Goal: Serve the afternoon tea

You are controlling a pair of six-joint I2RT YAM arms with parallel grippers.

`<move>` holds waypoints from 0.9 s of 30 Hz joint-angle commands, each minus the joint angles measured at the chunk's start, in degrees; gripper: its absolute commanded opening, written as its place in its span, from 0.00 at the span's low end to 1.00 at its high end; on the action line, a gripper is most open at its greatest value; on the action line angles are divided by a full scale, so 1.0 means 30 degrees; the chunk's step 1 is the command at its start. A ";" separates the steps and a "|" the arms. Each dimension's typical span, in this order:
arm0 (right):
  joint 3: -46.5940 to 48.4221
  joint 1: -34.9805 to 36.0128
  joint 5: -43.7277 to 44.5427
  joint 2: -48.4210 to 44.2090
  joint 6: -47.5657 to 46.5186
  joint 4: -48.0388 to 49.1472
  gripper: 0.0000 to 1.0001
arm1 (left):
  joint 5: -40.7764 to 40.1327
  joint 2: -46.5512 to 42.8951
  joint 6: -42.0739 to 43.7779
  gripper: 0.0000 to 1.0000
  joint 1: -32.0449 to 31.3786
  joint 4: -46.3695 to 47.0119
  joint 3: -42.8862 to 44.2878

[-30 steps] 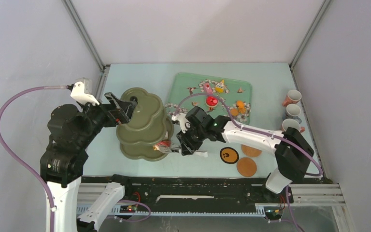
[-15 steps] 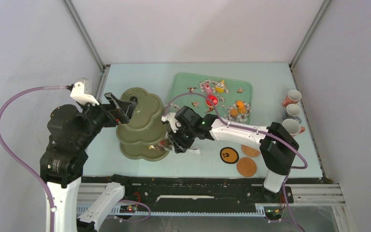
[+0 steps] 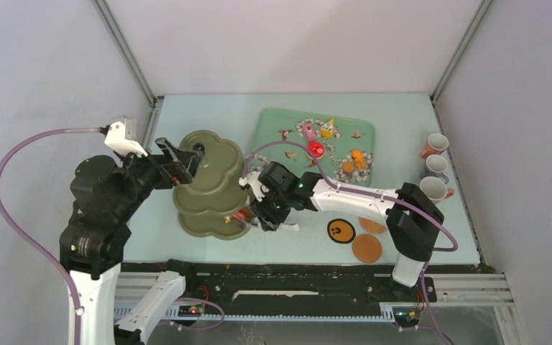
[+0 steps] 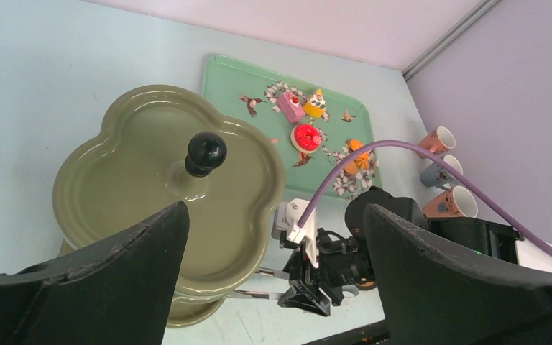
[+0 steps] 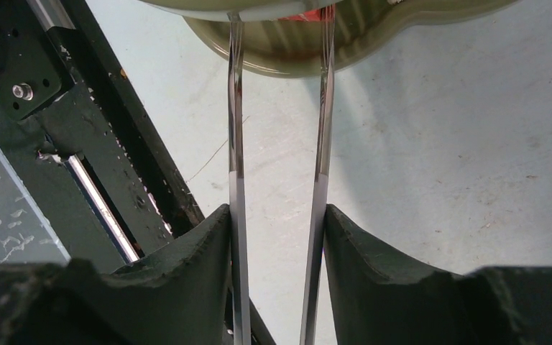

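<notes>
The olive-green three-tier stand [image 3: 208,180] stands at the left of the table. My left gripper [image 3: 180,162] hovers open over its top tier [image 4: 165,194], near the black knob [image 4: 205,152]. My right gripper [image 3: 269,212] is shut on the metal tongs [image 5: 233,144]. Their tips reach under the middle tier over the bottom tier [image 5: 345,43]. A red pastry [image 3: 241,213] sits at the tips. Pink [image 3: 307,131], yellow [image 3: 327,129], red [image 3: 315,149] and orange [image 3: 359,157] pastries lie on the tray. Three cups [image 3: 436,166] stand at the right edge.
The mint-green floral tray [image 3: 273,126] lies behind the right arm. A black coaster [image 3: 341,231] and two brown coasters [image 3: 367,248] lie near the front edge. The black base rail [image 5: 79,144] runs along the front edge of the table.
My right arm has moved left, carrying the tongs and the red pastry further in over the stand's bottom tier. The left arm has not moved.
</notes>
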 commanded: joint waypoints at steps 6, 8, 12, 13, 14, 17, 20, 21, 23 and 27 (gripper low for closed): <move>0.0998 0.0108 0.0092 -0.1156 -0.0216 -0.0195 0.50 | 0.0156 -0.0124 0.0183 0.98 -0.0117 0.0478 0.0073; 0.0992 0.0123 0.0192 -0.1317 -0.0162 -0.0532 0.50 | 0.0160 -0.0134 0.0210 0.98 -0.0117 0.0502 0.0075; 0.0800 0.0122 0.0347 -0.1919 -0.0136 -0.0774 0.50 | 0.0164 -0.0142 0.0183 0.98 -0.0117 0.0518 0.0029; 0.0769 0.0109 0.0420 -0.2148 -0.0107 -0.0803 0.49 | 0.0170 -0.0123 0.0181 0.98 -0.0117 0.0518 0.0042; 0.0765 0.0108 0.0506 -0.2276 -0.0078 -0.0855 0.49 | 0.0174 -0.0099 0.0181 0.98 -0.0117 0.0533 0.0051; 0.0751 0.0075 0.0797 -0.2755 0.0067 -0.1135 0.49 | 0.0177 -0.0084 0.0185 0.98 -0.0117 0.0563 0.0075; 0.0355 -0.0048 0.0935 -0.3329 0.0221 -0.1258 0.47 | 0.0158 -0.0076 0.0182 0.98 -0.0117 0.0552 0.0088; 0.0153 -0.0113 0.0764 -0.3508 0.0322 -0.1215 0.46 | 0.0176 -0.0082 0.0181 0.98 -0.0117 0.0566 0.0053; -0.0281 -0.0134 0.0026 -0.3723 0.0537 -0.1071 0.42 | 0.0193 -0.0083 0.0167 0.98 -0.0117 0.0616 -0.0010; -0.0944 -0.0028 -0.0252 -0.3683 0.1129 -0.0922 0.37 | 0.0215 -0.0066 0.0130 0.98 -0.0117 0.0677 -0.0066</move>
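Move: The striped red-and-white cake slice lies between the tongs' tips on the stand's bottom tier, about 8 cm left of the right hand, level with it front to back and some 5 cm below. That tier's middle is about 12 cm left and 2 cm ahead. The middle tier overhangs it, 13 cm left, 5 cm ahead and at hand height. From the left hand the slice is some 36 cm below, 7 cm right and 4 cm back. Its fingers still closed on the steel tongs, which are already loosened, the right hand draws the tips up off the cake slice. It first lingers, then eases a little to the right and rises about 5 cm from beside the middle tier's edge, backing some 1.5 cm right overall with hardly any tilt. ##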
